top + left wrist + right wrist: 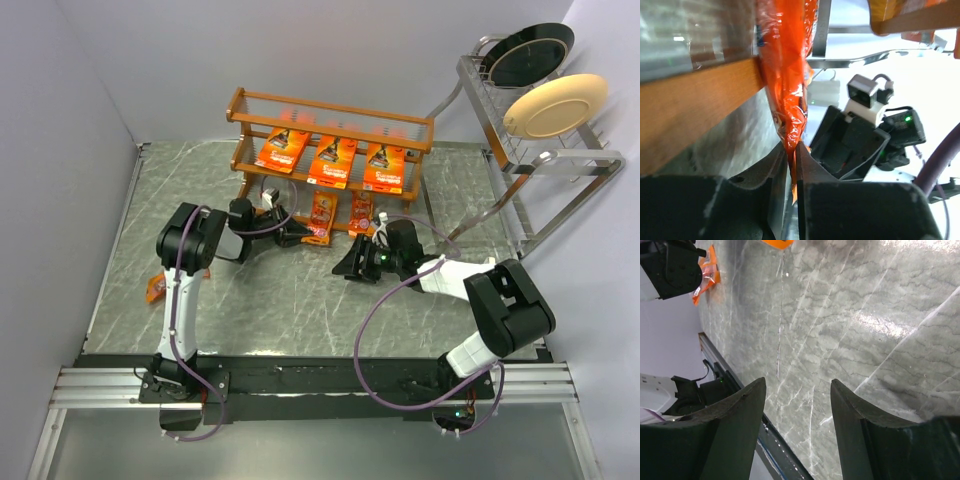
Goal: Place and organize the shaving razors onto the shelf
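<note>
The orange-brown shelf point(330, 125) stands at the back of the table. Three large razor packs point(333, 160) lie side by side on its middle tier. Two small packs sit on the lower tier; the right one point(361, 212) stands free. The left one point(321, 213) hangs against the wooden rail point(695, 105), and my left gripper point(303, 237) point(791, 147) is shut on the bottom edge of this orange pack point(787, 60). A further small pack point(155, 290) point(707, 272) lies on the table at the far left. My right gripper point(350, 266) point(797, 385) hovers open over bare marble in front of the shelf, holding nothing.
A silver plate rack point(545, 175) at the back right holds a black plate point(530, 52) and a cream plate point(555, 105). Walls close in the table on the left, back and right. The arms' mounting rail point(300, 385) runs along the near edge.
</note>
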Controlling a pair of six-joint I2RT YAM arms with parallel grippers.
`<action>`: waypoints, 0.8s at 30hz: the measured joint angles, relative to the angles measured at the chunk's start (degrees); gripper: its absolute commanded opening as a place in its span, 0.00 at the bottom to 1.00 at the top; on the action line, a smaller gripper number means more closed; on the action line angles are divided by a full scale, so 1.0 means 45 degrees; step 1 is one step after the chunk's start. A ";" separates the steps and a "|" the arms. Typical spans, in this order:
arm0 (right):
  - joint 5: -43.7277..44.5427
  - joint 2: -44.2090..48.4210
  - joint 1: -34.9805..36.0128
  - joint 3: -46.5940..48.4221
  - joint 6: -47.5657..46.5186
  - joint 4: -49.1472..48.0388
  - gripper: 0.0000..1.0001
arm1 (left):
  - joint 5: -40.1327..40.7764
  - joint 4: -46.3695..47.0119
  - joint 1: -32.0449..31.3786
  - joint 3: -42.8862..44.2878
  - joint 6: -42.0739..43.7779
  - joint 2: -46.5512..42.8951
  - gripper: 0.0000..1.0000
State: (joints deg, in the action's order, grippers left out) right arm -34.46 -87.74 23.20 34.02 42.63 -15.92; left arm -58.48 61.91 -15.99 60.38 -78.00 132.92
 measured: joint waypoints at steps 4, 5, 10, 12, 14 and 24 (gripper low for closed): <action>0.0005 -0.0204 -0.0005 0.0000 0.0078 -0.0083 0.62 | -0.0058 -0.0942 -0.0078 0.0651 -0.0437 0.0000 0.21; 0.0010 -0.0238 -0.0005 0.0000 0.0092 -0.0078 0.62 | -0.0078 -0.1078 -0.0073 0.0787 -0.0597 0.0005 0.28; 0.0039 -0.0277 0.0000 0.0000 0.0175 -0.0117 0.62 | -0.0039 -0.1321 -0.0087 0.1001 -0.1180 -0.0160 0.57; 0.0073 -0.0291 0.0000 0.0005 0.0228 -0.0189 0.62 | 0.0058 -0.1758 -0.0107 0.1093 -0.1195 -0.0437 0.62; 0.0107 -0.0359 0.0000 0.0024 0.0345 -0.0316 0.62 | 0.0199 -0.2210 -0.0126 0.1083 -0.1141 -0.0695 0.64; 0.0685 -0.2225 0.0636 0.2035 0.0481 -0.0559 0.36 | 0.0758 -0.4410 -0.0015 -0.0398 0.0063 -0.1744 0.71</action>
State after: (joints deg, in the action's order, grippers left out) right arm -31.38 -97.76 26.06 43.18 44.80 -18.44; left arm -55.07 42.06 -16.05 58.59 -77.71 125.08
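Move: The left gripper still pinches the near end of the small razor pack on the shelf's lowest tier. The pack's middle lies about 4 cm ahead and 3 cm to its right, the lowest front rail some 2 cm ahead and 4 cm right. The other small pack stands roughly 6 cm ahead and 11 cm right. From the open right gripper the held pack lies about 12 cm ahead and 4 cm left, the other small pack some 14 cm ahead and 4 cm right. Raise the left gripper about 3 cm while easing it 1.5 cm forward with the pack's near end, and open the fingers wide on the way to let go. Then draw it back some 2 cm and sink to near its starting height, tipping the wrist about 15 degrees. Late on, send the right gripper about 4 cm forward and 3 cm left towards the pack's near end, partly closing. ##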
